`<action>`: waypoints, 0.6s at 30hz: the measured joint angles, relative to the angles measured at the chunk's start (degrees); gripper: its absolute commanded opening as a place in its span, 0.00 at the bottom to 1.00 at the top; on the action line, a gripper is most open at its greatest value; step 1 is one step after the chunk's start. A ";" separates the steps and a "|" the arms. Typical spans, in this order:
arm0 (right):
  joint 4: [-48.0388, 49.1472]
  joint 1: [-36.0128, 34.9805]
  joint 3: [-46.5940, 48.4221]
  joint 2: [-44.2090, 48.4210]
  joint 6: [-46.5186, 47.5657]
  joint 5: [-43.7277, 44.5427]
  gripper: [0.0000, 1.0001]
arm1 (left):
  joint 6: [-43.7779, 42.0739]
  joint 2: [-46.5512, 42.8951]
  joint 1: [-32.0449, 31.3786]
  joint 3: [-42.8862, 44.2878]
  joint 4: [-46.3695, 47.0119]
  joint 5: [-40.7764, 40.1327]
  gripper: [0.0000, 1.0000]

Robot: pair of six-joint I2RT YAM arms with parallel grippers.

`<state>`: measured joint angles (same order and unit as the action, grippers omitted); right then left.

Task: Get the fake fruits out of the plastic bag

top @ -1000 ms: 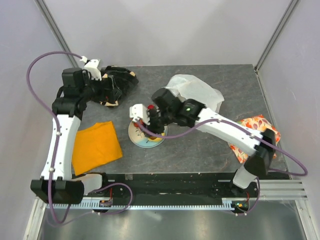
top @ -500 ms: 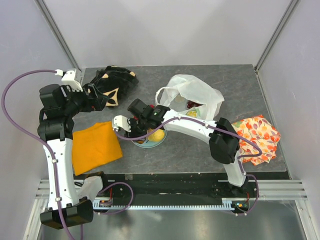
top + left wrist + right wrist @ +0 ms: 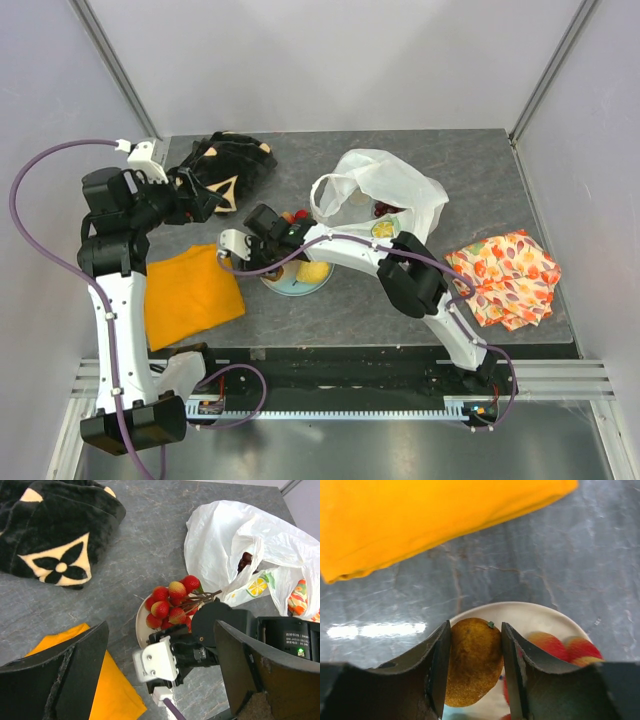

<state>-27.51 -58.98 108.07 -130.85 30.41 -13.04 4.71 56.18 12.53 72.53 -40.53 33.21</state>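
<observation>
A mandarin sits between the fingers of my right gripper, which is shut on it just above a white plate. From above, the right gripper and the mandarin are over the plate. A red berry cluster lies on the plate's far side. The white plastic bag lies open behind, with a citrus slice and a dark fruit in it. My left gripper hangs open and empty to the left, looking down at the plate.
A black blanket with a beige flower mark lies at the back left, right beside the left gripper. An orange cloth lies at the front left near the plate. A fruit-patterned cloth lies at the right.
My right gripper has swung left over the plate, now with the mandarin in it. The left arm has pulled back left, away from the black blanket. The red berry cluster now lies on the plate.
</observation>
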 measured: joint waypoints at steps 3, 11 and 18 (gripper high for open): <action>0.68 0.39 0.20 -0.22 -0.02 1.27 0.32 | 0.24 -0.33 0.00 -1.36 0.15 0.20 0.92; 1.51 0.48 0.17 -0.31 -0.59 2.89 0.61 | 0.76 -2.27 0.00 -3.98 -0.09 0.70 0.92; 1.66 0.48 0.02 1.51 -5.81 1.44 0.78 | 1.95 -2.05 0.00 -3.96 0.17 2.84 0.92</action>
<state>-25.85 -58.50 108.09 -129.34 24.60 -11.60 6.66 54.13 12.53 68.58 -40.36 36.05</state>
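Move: The right hand still grips the round orange fruit low over the near-left part of the plate. The plate's middle is about 3 cm ahead, 6 cm to this hand's right and 4 cm below. The red berries lie some 9 cm ahead and 3 cm right, the yellow fruit level and 10 cm right, and the orange cloth 21 cm left and 8 cm back. From the left hand, the plate's middle is about 2 cm ahead, 18 cm right and 31 cm below. Still pinching the orange fruit, the right hand slides it about 1.5 cm forward over the plate towards the red berries, hardly changing height. It stops there and spreads its fingers clear of both sides of the fruit, then starts straight up by some 2 cm while easing slightly back. ##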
